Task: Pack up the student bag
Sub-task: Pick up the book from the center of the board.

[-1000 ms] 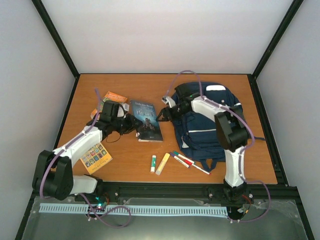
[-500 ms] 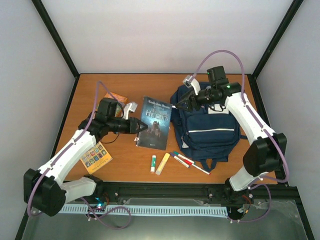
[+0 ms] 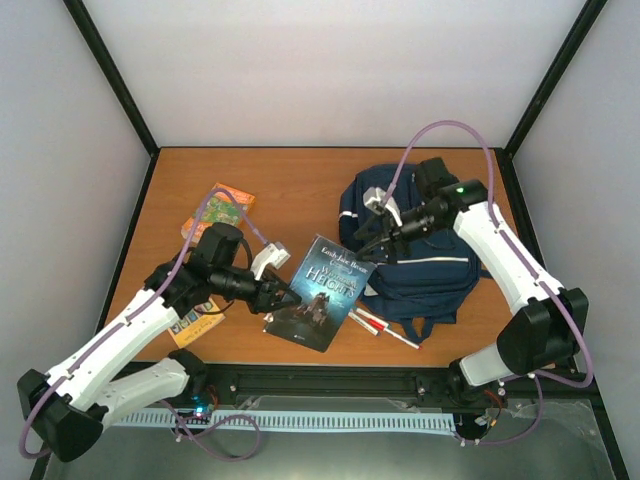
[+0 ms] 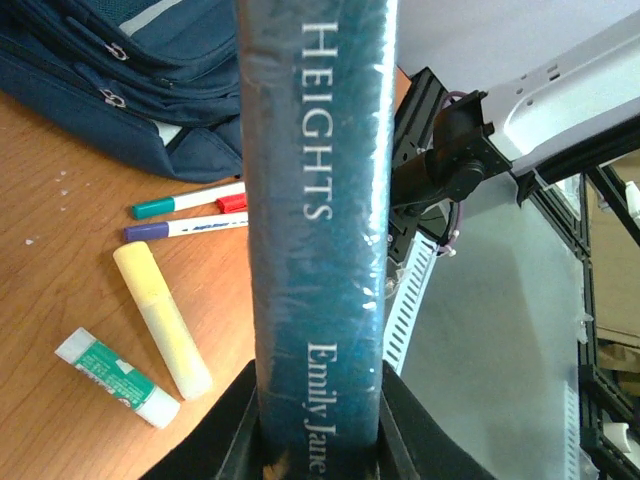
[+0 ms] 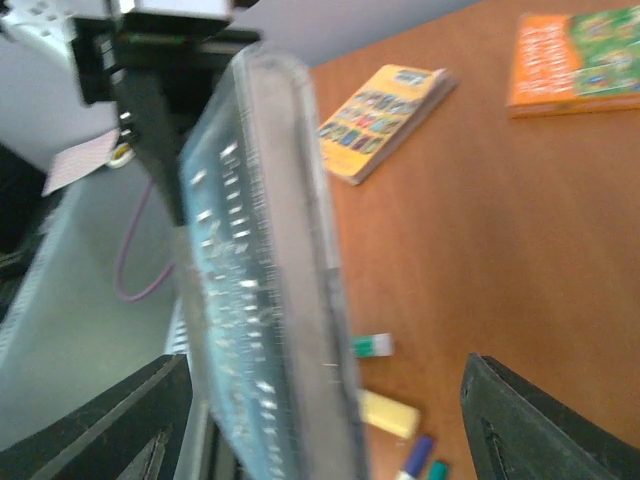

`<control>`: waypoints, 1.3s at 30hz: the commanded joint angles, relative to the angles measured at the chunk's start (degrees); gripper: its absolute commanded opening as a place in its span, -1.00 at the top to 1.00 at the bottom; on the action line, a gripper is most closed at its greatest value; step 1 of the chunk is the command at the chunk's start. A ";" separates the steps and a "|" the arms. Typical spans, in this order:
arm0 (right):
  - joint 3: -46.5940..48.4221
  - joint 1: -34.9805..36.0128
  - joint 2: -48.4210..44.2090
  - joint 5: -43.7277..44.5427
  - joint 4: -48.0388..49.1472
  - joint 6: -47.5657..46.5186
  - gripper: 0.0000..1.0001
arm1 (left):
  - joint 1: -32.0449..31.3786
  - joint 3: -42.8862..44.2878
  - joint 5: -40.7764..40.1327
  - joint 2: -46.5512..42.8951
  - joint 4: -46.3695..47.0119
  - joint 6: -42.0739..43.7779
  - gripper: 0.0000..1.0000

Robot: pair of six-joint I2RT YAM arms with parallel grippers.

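The student bag (image 3: 425, 255), a navy backpack with white stripes, lies at the right of the table, and its edge shows in the left wrist view (image 4: 130, 80). My left gripper (image 3: 275, 292) (image 4: 320, 400) is shut on the spine of a dark blue book (image 3: 322, 290) (image 4: 315, 200), holding it tilted above the table to the left of the bag. Over the bag's left side hovers my right gripper (image 3: 376, 236) (image 5: 320, 430), open with nothing held. The same book (image 5: 260, 300) appears blurred ahead of its fingers.
Coloured markers (image 3: 385, 330) (image 4: 185, 205), a yellow highlighter (image 4: 160, 320) and a glue stick (image 4: 115, 375) lie near the table's front edge. An orange and green book (image 3: 222, 205) (image 5: 575, 55) rests at the back left. A yellow booklet (image 3: 190, 328) (image 5: 385, 105) lies under my left arm.
My left gripper lifted the blue book off the table and carried it nearer and rightward, tilted. My right gripper swung over the bag's left side and opened wider.
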 commanded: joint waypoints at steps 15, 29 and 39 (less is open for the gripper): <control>-6.54 5.94 1.85 -10.57 -6.42 -7.34 -0.06 | -1.49 4.04 5.95 1.34 3.30 7.33 0.98; -2.61 8.54 2.31 -9.43 -9.89 -10.27 0.85 | -1.48 5.40 10.28 3.37 2.72 7.55 0.28; 6.87 -0.14 5.34 -14.48 -21.70 -19.42 0.94 | -1.47 1.59 11.02 0.28 5.25 4.64 -0.06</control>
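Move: My left hand already holds the book by the lower part of its spine. The book's middle lies about 5 cm to the right, roughly level and neither ahead nor back; the highlighter lies some 22 cm below, 4 cm right and 2 cm ahead. From my open right hand the book's middle is about 9 cm back, 7 cm left and 4 cm lower; the backpack sits 9 cm ahead, 15 cm right and well below, the red marker 8 cm back, 5 cm right, on the table. I bring my right hand back about 7 cm, with some 3 cm of drift left and down, turning counter-clockwise and tipping, and close its fingers on the book's top edge. My left hand keeps its pinch, easing back 2 cm, then opens to let go of the spine; after that I lift both hands 2 to 3 cm, my right also going forward 2 cm. ##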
